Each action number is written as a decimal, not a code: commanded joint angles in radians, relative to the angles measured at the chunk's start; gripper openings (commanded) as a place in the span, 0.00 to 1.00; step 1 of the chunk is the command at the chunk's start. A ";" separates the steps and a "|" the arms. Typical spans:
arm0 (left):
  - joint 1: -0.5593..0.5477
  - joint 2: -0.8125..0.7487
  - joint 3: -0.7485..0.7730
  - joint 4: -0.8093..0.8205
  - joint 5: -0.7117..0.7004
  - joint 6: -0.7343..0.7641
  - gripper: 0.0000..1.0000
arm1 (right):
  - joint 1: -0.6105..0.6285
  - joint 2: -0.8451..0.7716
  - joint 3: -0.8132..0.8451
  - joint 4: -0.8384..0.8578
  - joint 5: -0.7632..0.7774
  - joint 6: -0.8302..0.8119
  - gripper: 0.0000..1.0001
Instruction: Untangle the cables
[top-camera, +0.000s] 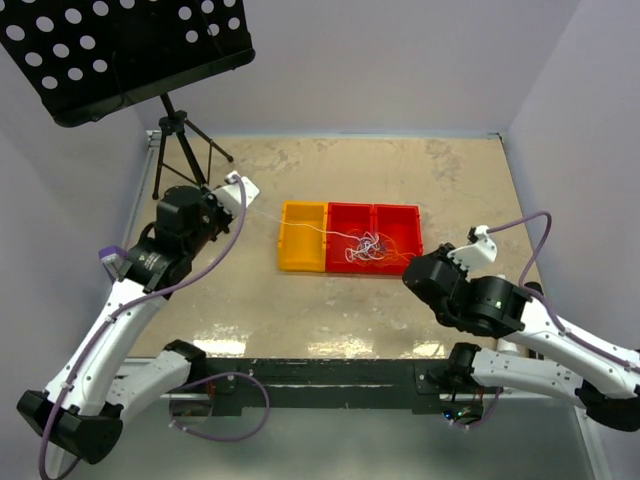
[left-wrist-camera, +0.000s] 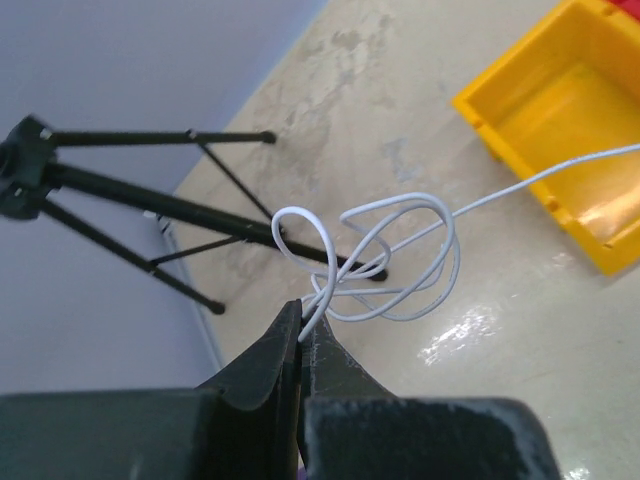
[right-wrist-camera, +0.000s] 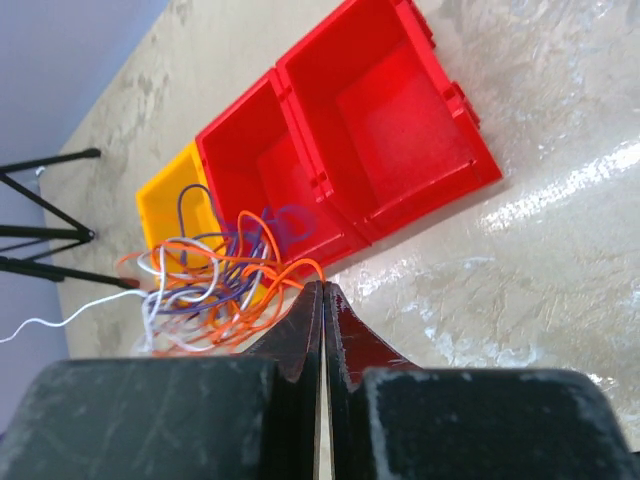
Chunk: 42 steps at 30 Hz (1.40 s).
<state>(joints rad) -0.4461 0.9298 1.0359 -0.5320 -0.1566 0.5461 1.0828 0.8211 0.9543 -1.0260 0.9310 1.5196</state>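
Observation:
The cables are a tangle (top-camera: 366, 248) of white, orange and purple strands over the two red bins (top-camera: 400, 215). One white cable (top-camera: 300, 227) runs taut from the tangle, across the yellow bin (top-camera: 300, 262), to my left gripper (top-camera: 241, 199). In the left wrist view that gripper (left-wrist-camera: 303, 315) is shut on the end of the white cable (left-wrist-camera: 402, 262), which coils in loops just past the tips. My right gripper (top-camera: 413, 264) sits at the tangle's right side. In the right wrist view it (right-wrist-camera: 323, 287) is shut on an orange cable (right-wrist-camera: 285, 272) leading into the tangle (right-wrist-camera: 205, 285).
A black tripod (top-camera: 180, 140) carrying a perforated black stand (top-camera: 120, 45) stands at the back left, close behind the left arm. The three bins sit side by side mid-table. White walls enclose the table on the left, back and right.

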 joint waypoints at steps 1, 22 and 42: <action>0.159 -0.013 -0.013 0.072 -0.006 0.029 0.00 | -0.037 -0.037 0.066 -0.036 0.081 -0.042 0.00; 0.708 0.115 0.069 0.102 0.379 0.003 0.00 | -0.191 -0.168 0.207 -0.042 0.184 -0.257 0.00; 0.946 0.146 0.329 -0.080 0.719 0.024 0.00 | -0.222 -0.206 0.273 -0.007 0.186 -0.378 0.00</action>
<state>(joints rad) 0.4992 1.1011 1.2697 -0.5251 0.3458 0.5610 0.8616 0.6037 1.2308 -1.0615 1.1328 1.1698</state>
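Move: The knot of white, orange and purple cable hangs between the hands, about 27 cm right of the left hand, 9 cm back and 8 cm lower; it lies some 6 cm left of the right hand, 2 cm ahead and 4 cm lower. From the left hand, the yellow bin sits roughly 14 cm right, 3 cm back and 25 cm down. From the right hand, the right-hand red bin is 7 cm ahead, about 1 cm left and 20 cm down. With the white cable still pinched and its line drawn out towards the knot, the left hand sweeps some 22 cm left, away from the bins and past the music stand to the left wall, turning nearly 30 degrees counter-clockwise and climbing a little near the end. Against it, the right hand keeps its shut grip on the orange cable and pulls up and to the right, about 13 cm each way, tipping its fingers up and turning slightly clockwise. ##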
